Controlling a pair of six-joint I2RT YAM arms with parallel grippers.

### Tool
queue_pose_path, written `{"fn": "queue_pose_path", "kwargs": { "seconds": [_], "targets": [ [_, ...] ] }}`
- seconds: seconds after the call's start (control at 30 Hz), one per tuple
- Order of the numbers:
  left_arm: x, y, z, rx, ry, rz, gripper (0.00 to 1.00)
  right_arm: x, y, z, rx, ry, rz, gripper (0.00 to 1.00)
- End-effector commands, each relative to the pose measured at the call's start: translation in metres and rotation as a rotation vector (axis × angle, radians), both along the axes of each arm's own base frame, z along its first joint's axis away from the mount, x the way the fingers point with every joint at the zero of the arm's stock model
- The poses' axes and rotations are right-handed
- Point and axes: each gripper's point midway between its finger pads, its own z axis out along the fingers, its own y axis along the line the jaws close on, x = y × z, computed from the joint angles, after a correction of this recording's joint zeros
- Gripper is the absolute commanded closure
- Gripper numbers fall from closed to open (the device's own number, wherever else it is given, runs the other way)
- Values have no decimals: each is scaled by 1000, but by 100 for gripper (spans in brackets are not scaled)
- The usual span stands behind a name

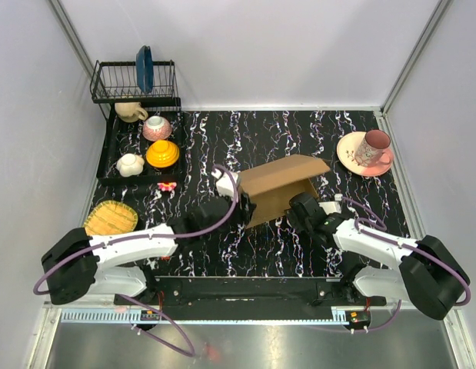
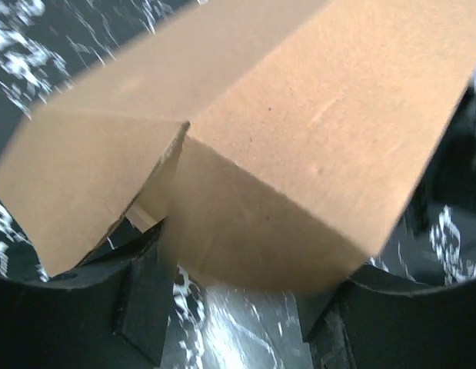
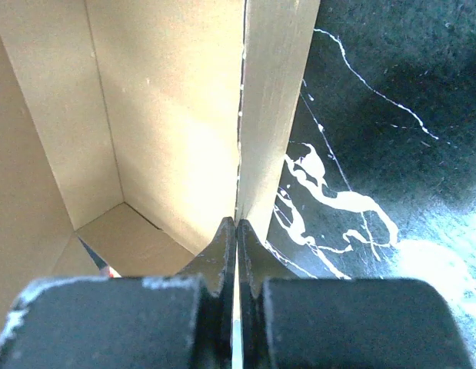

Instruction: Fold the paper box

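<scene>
The paper box [image 1: 284,181] is a brown cardboard piece standing partly folded in the middle of the black marbled table. My left gripper [image 1: 241,209] is at its left lower end. In the left wrist view the box [image 2: 299,115] fills the frame, and my left gripper [image 2: 241,304] is open, its dark fingers [image 2: 145,296] wide apart just under the box's bottom edge. My right gripper [image 1: 299,207] is at the box's near right side. The right wrist view looks into the hollow box [image 3: 168,115], where my right gripper [image 3: 236,227] is shut on the thin edge of an upright wall.
A wire dish rack [image 1: 107,84] with a blue plate [image 1: 144,68] stands at the back left. In front of it is a black tray [image 1: 111,146] with cups and a yellow bowl [image 1: 162,154]. A woven yellow mat [image 1: 111,217] lies near left. A pink cup [image 1: 374,147] on a plate [image 1: 347,150] is far right.
</scene>
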Motion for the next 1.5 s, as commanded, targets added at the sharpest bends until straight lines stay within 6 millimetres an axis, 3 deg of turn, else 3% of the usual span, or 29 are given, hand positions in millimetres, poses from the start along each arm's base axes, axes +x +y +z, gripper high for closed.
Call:
{"fn": "queue_pose_path", "kwargs": {
  "seconds": [0.0,0.13,0.23,0.4,0.53,0.67,0.73,0.8,0.9,1.17,1.3,1.37,1.47],
  "targets": [
    [53,3,75,-123,-132,101,40,-10,-9,-14,-75,22,41,100],
    [87,4,110,-144,-165,141,38,-14,-5,-23,-71,43,67,100],
    [117,6,119,-138,-163,168,37,-16,-4,-27,-73,48,83,100],
    [161,6,109,-125,-115,184,36,-18,-3,-28,-85,45,120,100],
    [197,2,87,-82,-71,191,33,-19,-1,-21,-89,20,150,100],
    [231,11,73,-70,-8,206,30,-19,-2,-16,-99,12,166,100],
    [230,12,88,-88,-49,191,28,-20,-4,-10,-106,-3,172,94],
    [228,16,104,-93,-84,187,25,-20,-9,-6,-122,-19,168,83],
    [217,29,145,-120,-149,187,21,-17,-12,6,-133,-49,165,69],
    [177,53,172,-155,-210,178,17,-14,-12,18,-156,-79,180,52],
    [144,74,194,-173,-231,176,16,-11,-13,32,-154,-115,178,47],
    [134,92,192,-157,-224,229,16,-11,-14,38,-162,-130,188,45],
    [114,139,164,-116,-164,416,16,-12,-14,56,-177,-160,226,43]
  ]
}}
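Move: The box lid, partly raised, is my left hand's aim: its middle is some 8 cm ahead and 8 cm to the right, slightly lower, with my fingers at its near-left edge. The open tray's middle lies about 4 cm ahead, 7 cm right and 11 cm below that hand; the yellow bowl is about 15 cm ahead, 24 cm left. From my right hand, already pinching the tray's near wall, the lid's middle is about 9 cm ahead, 3 cm left and 4 cm above. With the fingers of my left hand under the lid's near edge, I drive forward about 23 cm, arching up some 11 cm and then sinking, to swing the lid over away from me; then I lift that hand clear, up and back to the left, opening wider. My right hand keeps its pinch on the tray's near wall until the lid is over, then opens around it, easing back about 2 cm. ##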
